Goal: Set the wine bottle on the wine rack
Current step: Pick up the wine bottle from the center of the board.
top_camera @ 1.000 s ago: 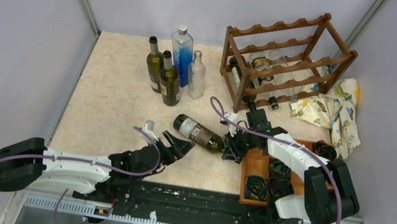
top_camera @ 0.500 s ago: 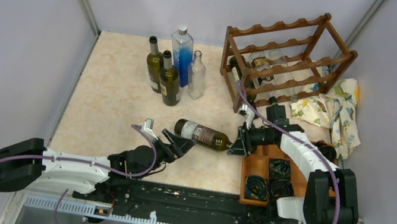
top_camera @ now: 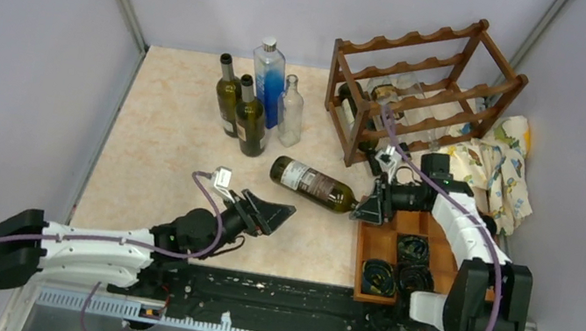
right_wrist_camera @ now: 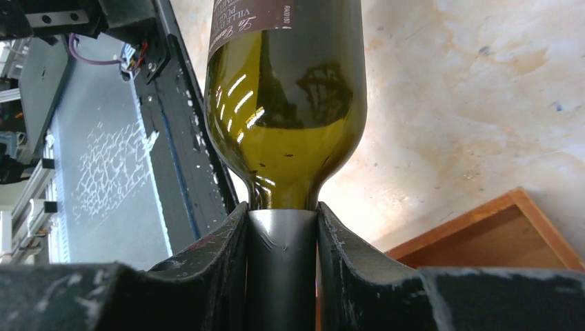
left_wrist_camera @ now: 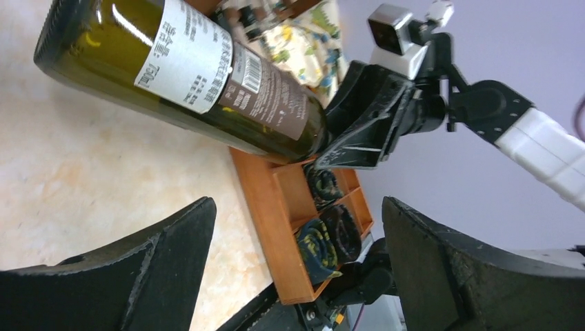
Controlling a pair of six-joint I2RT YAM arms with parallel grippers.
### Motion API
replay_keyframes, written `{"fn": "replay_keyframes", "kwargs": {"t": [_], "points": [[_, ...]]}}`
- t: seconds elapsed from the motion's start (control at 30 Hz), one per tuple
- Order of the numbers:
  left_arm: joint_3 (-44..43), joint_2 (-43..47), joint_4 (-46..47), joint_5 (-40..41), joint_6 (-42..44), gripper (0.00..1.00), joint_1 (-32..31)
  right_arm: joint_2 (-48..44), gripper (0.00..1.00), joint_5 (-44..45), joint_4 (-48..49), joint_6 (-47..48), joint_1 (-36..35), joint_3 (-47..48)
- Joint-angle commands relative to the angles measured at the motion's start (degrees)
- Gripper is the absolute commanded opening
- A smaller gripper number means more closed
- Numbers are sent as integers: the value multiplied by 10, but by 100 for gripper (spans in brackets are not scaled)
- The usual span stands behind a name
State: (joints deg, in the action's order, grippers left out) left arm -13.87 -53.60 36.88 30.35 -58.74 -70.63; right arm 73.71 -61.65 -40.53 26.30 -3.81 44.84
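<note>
A dark green wine bottle (top_camera: 311,184) (left_wrist_camera: 200,76) (right_wrist_camera: 286,103) with a white and brown label hangs tilted, neck higher than base, above the table's middle. My right gripper (top_camera: 371,205) (right_wrist_camera: 283,224) is shut on its foil-wrapped neck. The wine rack (top_camera: 421,88), dark reddish wood with wavy rails, stands at the back right, beyond the bottle, with bottles lying in its lower tiers. My left gripper (top_camera: 275,214) (left_wrist_camera: 296,210) stands open and empty, below and to the left of the bottle's base.
Several upright bottles (top_camera: 257,102) stand at the back centre-left. A flat wooden tray (top_camera: 370,244) (left_wrist_camera: 256,200) with rolled dark items sits at the front right under the right arm. A patterned cloth (top_camera: 493,166) lies right of the rack.
My right gripper has carried the bottle up and to the right, toward the rack. My left gripper has opened wider and stayed low.
</note>
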Motion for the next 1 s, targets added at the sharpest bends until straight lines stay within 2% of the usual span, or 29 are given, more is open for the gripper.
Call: {"fn": "replay_keyframes", "kwargs": {"t": [0.0, 0.17, 0.23, 0.37, 0.63, 0.77, 0.97], "points": [[-39, 63, -36, -29, 121, 95, 1, -34, 0, -115, -82, 128, 36, 62], [-97, 126, -137, -45, 215, 94, 1, -27, 0, -116, -185, 243, 83, 95], [-138, 141, -196, -47, 252, 94, 3, -17, 0, -115, -261, 308, 99, 113], [-222, 146, -304, -72, 317, 94, 28, 50, 0, -111, -449, 499, 139, 162], [-319, 82, -411, -192, 397, 93, 148, 61, 0, -74, -455, 505, 215, 182], [-337, 53, -428, -198, 452, 94, 174, 42, 0, -44, -455, 501, 259, 189], [-309, 28, -407, -152, 525, 94, 179, 15, 0, -1, -458, 500, 330, 191]]}}
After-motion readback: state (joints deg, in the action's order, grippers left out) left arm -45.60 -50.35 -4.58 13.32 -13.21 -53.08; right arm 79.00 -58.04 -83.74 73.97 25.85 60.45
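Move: The right hand already holds the wine bottle by its neck. From it, the middle of the wine rack lies about 30 cm ahead, 11 cm to the right and near hand height; the wooden tray is centred some 22 cm right, 4 cm back and 11 cm below, the clear glass bottle about 25 cm ahead and 24 cm left. From the empty left hand the rack's middle is roughly 34 cm ahead, 30 cm right and 5 cm lower. Keeping its pinch on the bottle's neck, the right hand carries the wine bottle about 12 cm to the right, out over the wooden tray, rising some 3 cm in the first half and hardly turning. The left hand, open and empty, climbs about 15 cm, then swings forward and left while sinking part way, rolling some 40 degrees with its left side rising. ##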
